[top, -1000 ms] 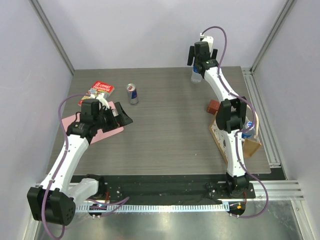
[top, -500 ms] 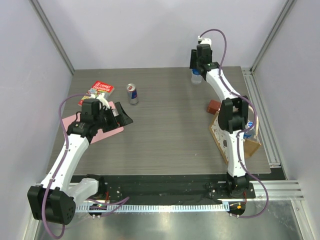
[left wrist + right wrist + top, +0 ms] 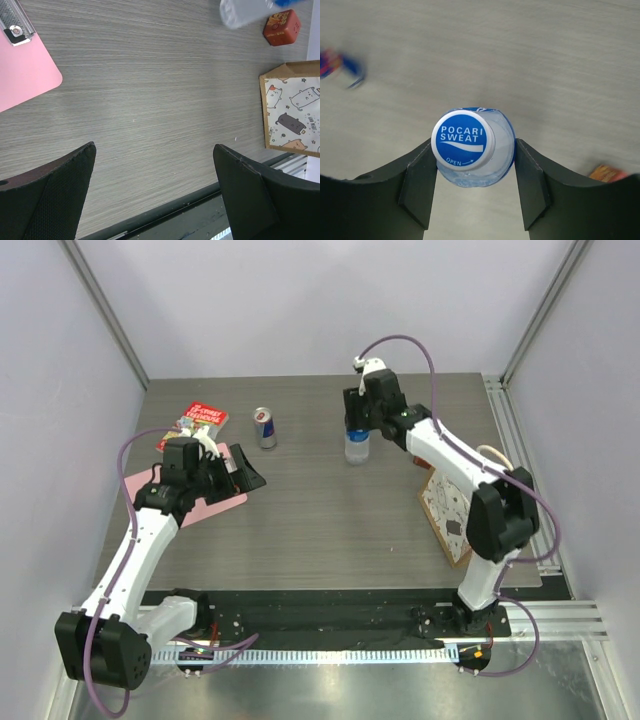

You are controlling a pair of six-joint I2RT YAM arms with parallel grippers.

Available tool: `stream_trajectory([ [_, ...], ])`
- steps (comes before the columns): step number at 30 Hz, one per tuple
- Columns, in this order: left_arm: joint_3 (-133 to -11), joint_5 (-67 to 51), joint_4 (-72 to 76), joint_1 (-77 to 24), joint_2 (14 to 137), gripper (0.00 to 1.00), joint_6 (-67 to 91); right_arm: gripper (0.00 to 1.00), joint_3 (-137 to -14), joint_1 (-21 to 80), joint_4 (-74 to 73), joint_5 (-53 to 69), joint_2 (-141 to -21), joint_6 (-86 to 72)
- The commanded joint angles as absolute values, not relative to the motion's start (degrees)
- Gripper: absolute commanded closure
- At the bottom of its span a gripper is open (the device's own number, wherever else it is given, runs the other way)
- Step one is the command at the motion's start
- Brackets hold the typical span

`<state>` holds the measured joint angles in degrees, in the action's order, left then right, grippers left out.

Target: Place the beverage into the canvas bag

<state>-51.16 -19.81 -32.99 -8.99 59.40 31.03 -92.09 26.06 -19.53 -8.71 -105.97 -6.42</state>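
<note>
The beverage is a clear bottle [image 3: 472,147] with a blue Pocari Sweat cap. My right gripper [image 3: 472,146] is shut on its shoulder just under the cap. From above, the bottle [image 3: 357,446] hangs upright below that gripper [image 3: 358,428] over the back middle of the table. The canvas bag [image 3: 447,512] stands at the right, its white speckled panel facing left and partly hidden by the right arm. In the left wrist view the bag [image 3: 292,120] shows cat drawings. My left gripper [image 3: 243,470] is open and empty at the left, with nothing between its fingers [image 3: 60,190].
A drink can [image 3: 265,427] stands at the back left beside a red booklet [image 3: 202,419]. A pink clipboard [image 3: 212,502] lies under the left gripper. A red-brown cube [image 3: 281,27] sits near the bag. Grey walls close the back and both sides.
The right gripper closed on the bottle at the back right. It then swung left and nearer with the bottle. The left arm has not moved.
</note>
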Motion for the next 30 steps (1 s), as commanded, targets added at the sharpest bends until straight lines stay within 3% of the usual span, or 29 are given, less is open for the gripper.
stream_trajectory([
  [1,-50.80,-21.62,-31.03,-9.14,58.71,0.00,30.85,0.59,-81.58,30.75,-8.10,-6.25,-92.39,-12.02],
  [6,-50.80,-21.53,-30.94,-9.14,58.71,0.00,30.85,0.57,-69.98,35.67,-6.06,-7.73,-82.90,-14.94],
  [15,-50.71,-21.18,-30.94,-9.14,58.89,0.00,30.76,0.51,-58.01,42.62,-4.57,-11.77,-75.85,-17.05],
  [22,-50.80,-21.71,-30.94,-9.14,59.50,0.00,30.85,0.23,-57.83,45.96,-10.27,-14.15,-75.32,-15.91],
  [30,-50.71,-21.80,-30.85,-9.14,59.50,0.00,30.94,0.16,-61.17,46.32,-14.67,-13.27,-78.12,-15.56],
])
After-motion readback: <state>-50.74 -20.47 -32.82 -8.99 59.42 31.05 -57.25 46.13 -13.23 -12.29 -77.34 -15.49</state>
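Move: Out on the bare table, about 19 cm back, 5 cm to the left and some 17 cm below the right hand, which already grips the Pocari Sweat bottle in the air, is the spot it is bound for. From this hand, the red cube is roughly 23 cm right and level, the drink can 31 cm left and 3 cm farther out, and the canvas bag 34 cm right and 22 cm back. From the left hand, that spot lies about 30 cm right, neither ahead nor back. Swinging the gripped bottle back some 19 cm towards the base, and about 5 cm left, the right hand starts fast, then eases off, sinking about 2.5 cm to stand it on the bare table left of the bag. The wrist turns roughly 10 degrees counter-clockwise; only near the end do the fingers open off the bottle's sides, staying around it. ##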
